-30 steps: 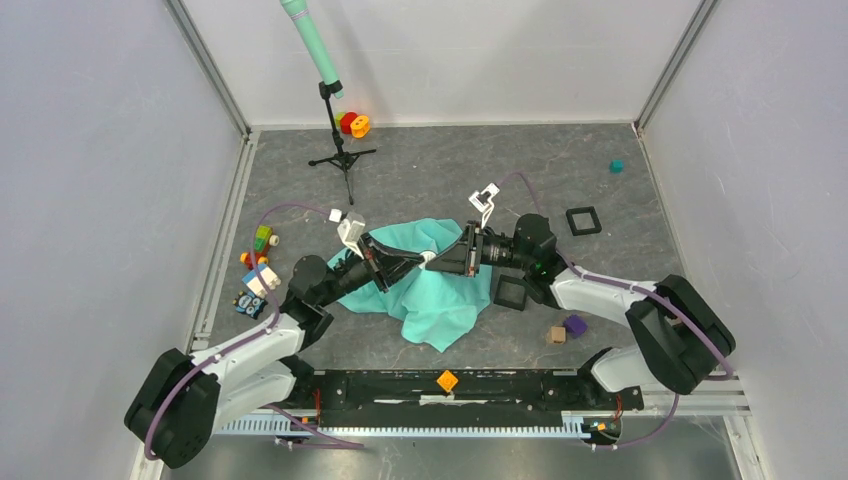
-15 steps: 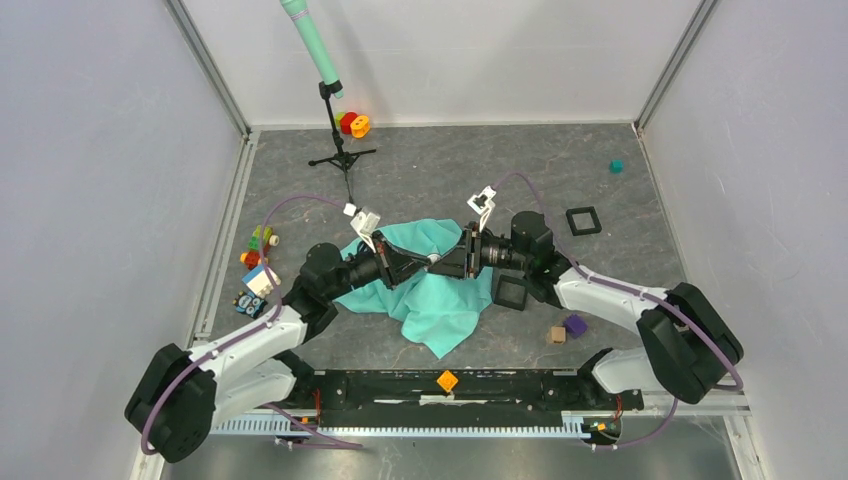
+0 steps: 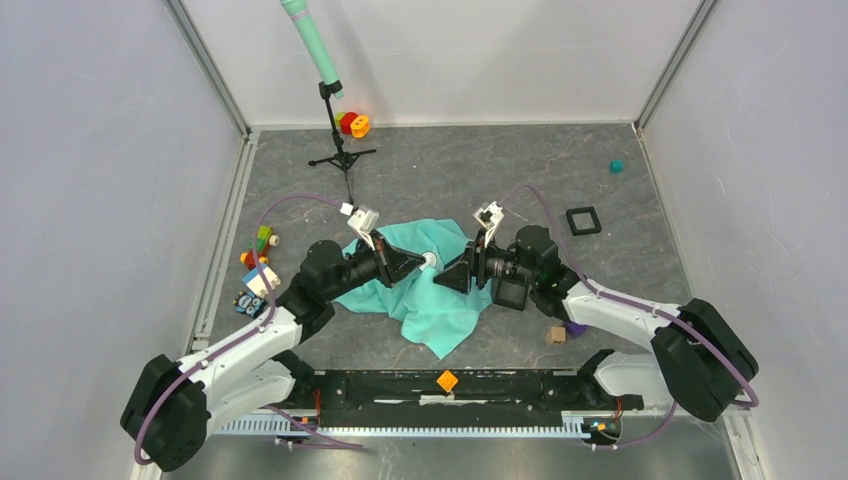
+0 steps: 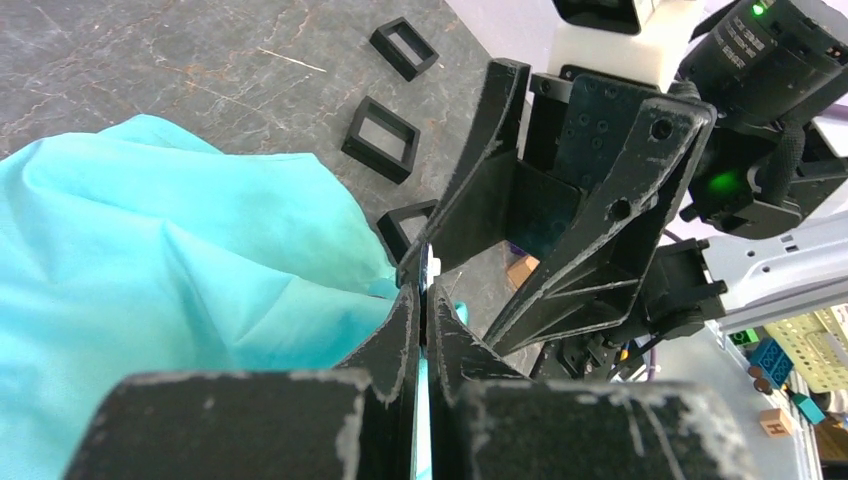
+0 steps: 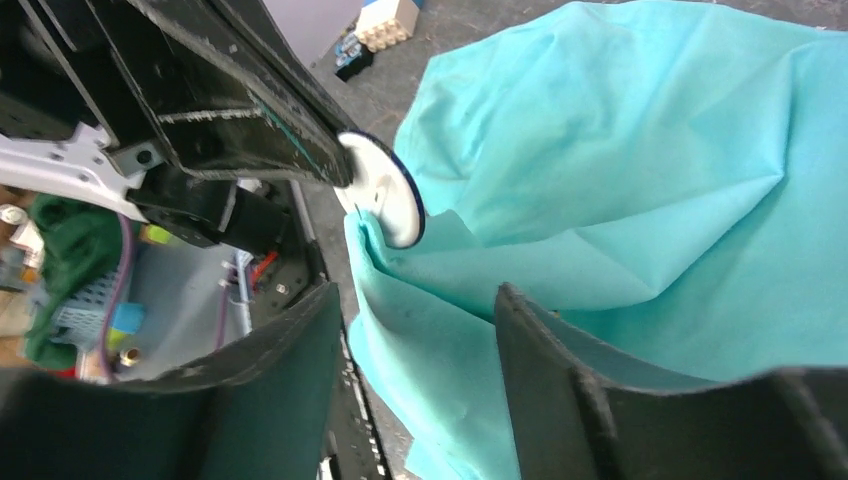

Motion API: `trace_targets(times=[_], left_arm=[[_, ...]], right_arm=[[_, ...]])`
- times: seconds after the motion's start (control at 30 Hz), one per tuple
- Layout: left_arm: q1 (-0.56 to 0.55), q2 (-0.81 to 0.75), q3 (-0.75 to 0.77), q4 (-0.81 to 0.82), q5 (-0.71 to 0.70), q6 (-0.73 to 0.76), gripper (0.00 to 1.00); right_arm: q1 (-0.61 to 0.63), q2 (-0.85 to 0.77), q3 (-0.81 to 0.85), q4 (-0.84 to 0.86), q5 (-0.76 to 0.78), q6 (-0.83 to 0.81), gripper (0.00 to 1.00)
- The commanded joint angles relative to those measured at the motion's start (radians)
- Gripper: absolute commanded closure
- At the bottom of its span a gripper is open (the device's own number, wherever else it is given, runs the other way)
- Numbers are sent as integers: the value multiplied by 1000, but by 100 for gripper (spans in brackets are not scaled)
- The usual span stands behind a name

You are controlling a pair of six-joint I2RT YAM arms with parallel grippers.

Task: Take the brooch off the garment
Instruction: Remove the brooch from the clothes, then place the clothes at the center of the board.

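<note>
The garment (image 3: 440, 300), a turquoise T-shirt, lies crumpled mid-table, and one fold is lifted between the arms. The brooch (image 5: 385, 200), a small white disc with a dark rim, sits on that raised fold. My left gripper (image 3: 418, 265) is shut on the brooch; in the left wrist view the disc shows edge-on (image 4: 430, 268) at the tips of that gripper (image 4: 425, 300), over the cloth (image 4: 180, 260). My right gripper (image 3: 452, 275) faces it, open and a little apart. Between its spread fingers (image 5: 415, 295) hangs only cloth (image 5: 620, 180), untouched.
Three black square frames (image 3: 583, 220) (image 3: 511, 292) lie right of the shirt. A purple block (image 3: 575, 325) and a wooden cube (image 3: 556, 335) sit near the right arm. Toy blocks (image 3: 258, 265) are at the left, a tripod stand (image 3: 340, 150) at the back.
My right gripper has opened and drawn back to the right, away from the brooch. My left gripper stays shut on it and has shifted slightly right.
</note>
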Motion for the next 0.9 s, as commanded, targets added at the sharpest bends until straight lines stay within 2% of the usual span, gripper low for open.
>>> trace_targets(times=[0.0,0.17,0.2,0.47,0.57,0.73,0.87], left_arm=[[1,-13,43,-23,-38,60,98],[0,7,66,-84,-32,81,98],[1,13,69,-101,-33,87,98],[17,109,128,-255,-103,87,98],[51,128,135,-265,-102,63,98],[101,117,139,-278,-93,46,98],[137,48,127,-283,-86,6,98]], right_arm=[[15,-7,-2,4,34,-56,48],[14,23,60,-44,61,-60,98],[14,25,80,-67,83,-65,100],[-13,49,251,-256,299,-158,100],[-44,63,298,-322,353,-181,100],[-70,84,348,-359,392,-212,100],[-76,160,465,-414,434,-255,100]])
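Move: Just at the right fingertips, level front to back, about 1 cm left and 1 cm down, lies the cloth fold drawn up under the brooch. The brooch, pinned to the fold, sits roughly 3 cm ahead, 3 cm left and 3 cm above the right hand. A black frame lies on the table some 4 cm ahead, 14 cm right and 15 cm down from it. The left gripper already holds the brooch about 1 cm ahead and 1 cm right of its hand point. Sink the open right gripper about 1 cm and shut it on the cloth fold below the brooch, then draw the cloth forward, some 11 cm, rising slightly and veering right late, the wrist turning clockwise. Keep the left fingers shut on the brooch and lower it about 6 cm, moving forward and left as well, away from the pinched cloth. ##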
